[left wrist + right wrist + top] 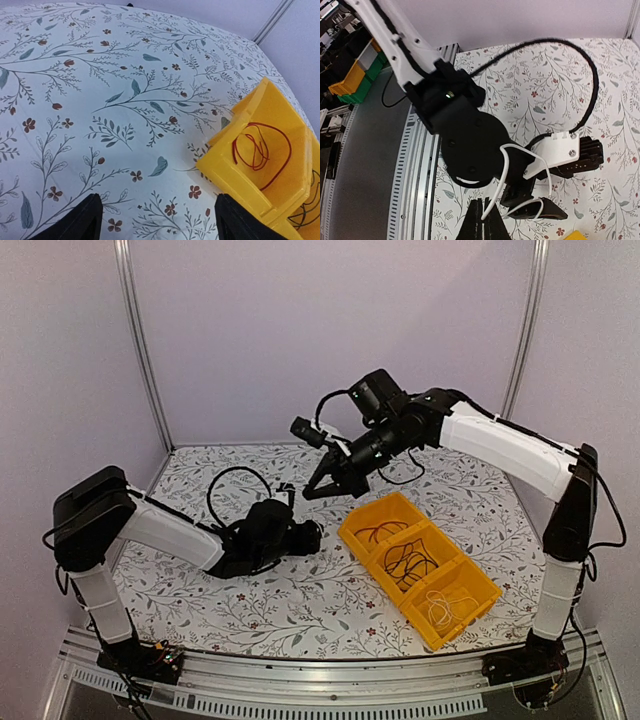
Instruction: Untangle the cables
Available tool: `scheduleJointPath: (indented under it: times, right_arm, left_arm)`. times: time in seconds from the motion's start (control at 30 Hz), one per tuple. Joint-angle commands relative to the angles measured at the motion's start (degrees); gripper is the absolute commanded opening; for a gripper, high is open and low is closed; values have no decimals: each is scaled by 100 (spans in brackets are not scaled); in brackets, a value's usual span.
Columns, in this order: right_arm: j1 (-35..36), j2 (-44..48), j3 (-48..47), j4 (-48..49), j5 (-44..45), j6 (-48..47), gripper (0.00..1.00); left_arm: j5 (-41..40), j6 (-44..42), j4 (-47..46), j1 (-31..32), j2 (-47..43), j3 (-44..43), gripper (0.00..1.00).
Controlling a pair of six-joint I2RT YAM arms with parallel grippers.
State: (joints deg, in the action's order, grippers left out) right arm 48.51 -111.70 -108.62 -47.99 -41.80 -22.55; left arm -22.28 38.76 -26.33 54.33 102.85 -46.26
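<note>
A yellow tray (pixel 352 523) with three compartments lies right of centre. The red cable (pixel 375 532) is coiled in its far compartment, also visible from the left wrist (pixel 262 150). The black cable (pixel 410 562) fills the middle one, and a pale white cable (pixel 448 605) lies in the near one. My left gripper (pixel 312 535) rests low beside the tray's far-left corner. It is open (pixel 157 222) over bare cloth, with nothing between its fingers. My right gripper (pixel 310 493) hovers just above it, shut (pixel 485 227) on a thin white cable (pixel 502 165) that hangs in loops over the left wrist.
The floral tablecloth (pixel 300 600) covers the table, with a metal rail (pixel 300 700) at the near edge. Frame posts (pixel 140 340) stand at the back corners. The left arm's thick black hose (pixel 240 475) arches over its wrist. Yellow and green bins (pixel 350 80) sit off the table.
</note>
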Motion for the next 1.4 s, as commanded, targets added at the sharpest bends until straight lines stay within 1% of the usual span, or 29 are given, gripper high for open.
scheduleJointPath:
  times: [0.0,0.1,0.23,0.37,0.43,0.53,0.67,0.83,0.93,1.0,1.13,1.23,1.37]
  right_arm:
    - [54,886,-673,-263,-683,-388,0]
    - [53,1194,-989,-380,-640,-568,0]
    - [55,1574,-1172,-267,-305,-674,0]
    - [53,1832,-1134,-178,73,-804,0]
    - [55,1821,-1131,-206,200,-874,0]
    - [53,1761,-1103,-249,268,-912,0]
    - [50,1778,-776,-209,301,-955,0]
    - [26,2001,-137,-90,504,-1080,0]
    - [-22,2192,212,-81,515,-1143,0]
    - [-67,2332,446,-78,561,-1225,0]
    - [-233,2666,789,-176,573,-1413,0]
    - [-377,2946,1057,-201,611,-1558,0]
    - [-564,3244,1207,-380,771,-1720,0]
  left_arm:
    - [59,180,-23,-453,420,-55,79]
    - [233,240,-18,-635,578,30,78]
    - [143,302,-59,-740,599,286,78]
    - [149,244,-179,-791,276,626,77]
    - [55,79,-207,-787,-77,857,77]
    - [-129,-83,-331,-781,-763,1435,77]
    - [-65,-513,-382,-760,-1732,1961,78]
    - [-133,-939,-221,-740,-2914,2310,78]
    - [-279,-1131,-102,-740,-3434,2427,79]
    - [-512,-1189,-92,-751,-3665,2498,80]
    - [-620,-1397,-66,-769,-3862,2495,81]
    - [-641,-1525,-49,-783,-3746,2417,82]
    - [-633,-1371,-193,-783,-3477,2371,82]
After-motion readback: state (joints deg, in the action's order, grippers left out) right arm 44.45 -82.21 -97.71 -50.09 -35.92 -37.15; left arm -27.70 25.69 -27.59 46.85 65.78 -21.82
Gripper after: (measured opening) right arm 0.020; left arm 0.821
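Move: My right fingers already hold the white cable. From that hand the yellow box's middle, the likely place for the cable, lies about 22 cm to the right, level fore and aft, and 22 cm down. The red cable in its far compartment is some 15 cm ahead and 14 cm right, the black cable 3 cm ahead and 20 cm right. The white cable's hanging part passes right by my open left fingers. Keeping the white cable pinched, I pull it straight up about 22 cm with my right hand, easing back and right and rolling the wrist some 25 degrees, then sink roughly 10 cm and swing right above the box. My left hand, still open, dips about 6 cm, then backs off left, away from the cable, and rises with its fingers tipping up. ##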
